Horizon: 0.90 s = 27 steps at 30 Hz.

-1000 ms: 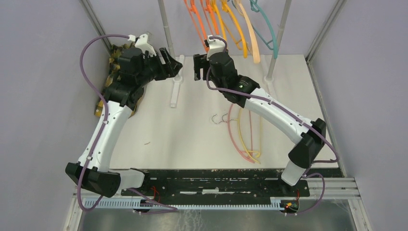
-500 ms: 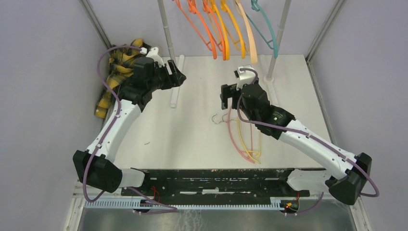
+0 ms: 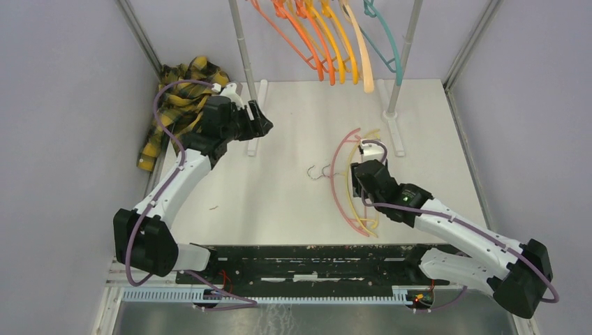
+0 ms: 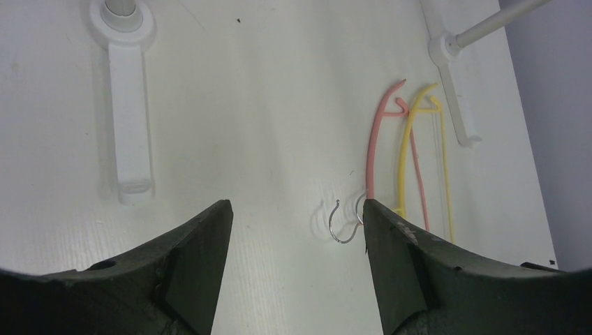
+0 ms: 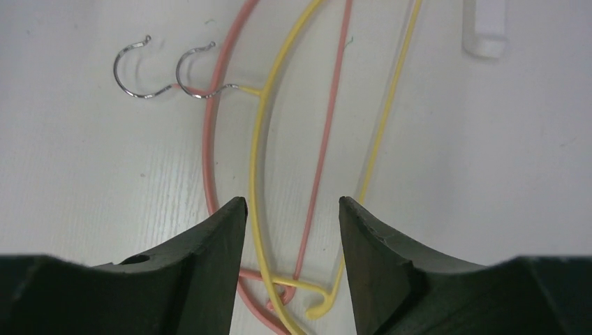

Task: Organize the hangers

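Observation:
Two hangers lie on the table, one pink (image 3: 338,183) and one yellow (image 3: 377,139), overlapping, with their metal hooks (image 3: 318,172) pointing left. Several more hangers (image 3: 328,42) in orange, yellow-orange, pale and teal hang on the rail at the back. My right gripper (image 3: 357,183) hovers over the lying pair, open and empty. In the right wrist view the yellow hanger (image 5: 260,139) and pink hanger (image 5: 207,139) run below the right gripper (image 5: 292,204). My left gripper (image 3: 262,125) is open and empty, left of the pair. Beyond the left gripper (image 4: 294,209) show the pink hanger (image 4: 371,153) and hooks (image 4: 340,225).
A yellow-and-black plaid shirt (image 3: 178,98) lies bunched at the back left corner. Two grey poles (image 3: 241,42) (image 3: 403,56) stand on white feet (image 3: 255,132) (image 3: 395,136). Frame posts and lilac walls close in both sides.
My right arm has dropped back from the rail to just above the pink and yellow hangers, its jaws narrowing. My left arm has pulled back a little. The hung hangers have swung.

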{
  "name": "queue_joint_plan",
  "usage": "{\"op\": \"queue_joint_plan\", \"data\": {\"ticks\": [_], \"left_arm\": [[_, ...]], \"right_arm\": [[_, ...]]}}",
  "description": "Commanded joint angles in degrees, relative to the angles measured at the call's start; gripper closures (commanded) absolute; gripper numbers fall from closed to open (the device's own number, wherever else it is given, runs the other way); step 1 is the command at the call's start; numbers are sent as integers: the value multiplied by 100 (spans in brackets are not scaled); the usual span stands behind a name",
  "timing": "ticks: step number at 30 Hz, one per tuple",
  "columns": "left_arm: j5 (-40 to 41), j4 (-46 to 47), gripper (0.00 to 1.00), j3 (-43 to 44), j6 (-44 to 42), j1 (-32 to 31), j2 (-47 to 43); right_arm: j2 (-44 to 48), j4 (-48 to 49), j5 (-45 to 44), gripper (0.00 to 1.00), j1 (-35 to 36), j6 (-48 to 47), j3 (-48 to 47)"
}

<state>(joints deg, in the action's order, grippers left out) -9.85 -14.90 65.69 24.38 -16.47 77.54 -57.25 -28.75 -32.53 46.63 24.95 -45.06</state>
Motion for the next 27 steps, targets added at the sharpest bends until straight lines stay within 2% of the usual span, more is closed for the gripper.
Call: {"op": "queue_joint_plan", "data": {"ticks": [1,6,15,18,23,27], "left_arm": [[-127,495,24,-148,244,12,26],[-159,569,25,-205,241,10,128],[-191,680,25,-302,251,12,291],[-188,702,25,-315,264,12,319],[-178,716,25,-363,269,7,348],[-158,733,25,-419,273,7,328]], "right_arm": [[-194,280,308,41,-52,668,424],[-756,787,927,44,-65,1019,814],[-1352,1452,1182,49,-153,1440,1258],[-1549,1548,1305,50,-169,1451,1287],[-1743,1679,1527,61,-190,1541,1399],[-1645,1549,1442,62,-183,1751,1552]]}}
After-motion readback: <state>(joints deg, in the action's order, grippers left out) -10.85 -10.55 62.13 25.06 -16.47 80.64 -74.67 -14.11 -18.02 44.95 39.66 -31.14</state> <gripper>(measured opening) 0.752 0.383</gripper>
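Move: The near stretch of the yellow hanger's curved rail lies about 15 cm below the right hand, some 3 cm back and 3 cm to its left. The pink hanger's curved rail runs level with that stretch, about 3 cm farther left; the silver hooks are about 9 cm ahead and 13 cm left of the hand, and the white stand foot some 14 cm ahead and 12 cm right. From the left hand, the yellow stretch is roughly 16 cm back, 25 cm right and 24 cm below. The empty right hand sinks about 15 cm onto the near part of the yellow hanger, easing back and a little left and slowing towards the table, while the wrist tips some 20 degrees more downward and the fingers narrow from just over half open to a bit over a third, one each side of the curved rail but not yet shut on it. The left hand, empty and still wide open, sinks a few centimetres over the far left of the table, well away from the hangers lying there. ##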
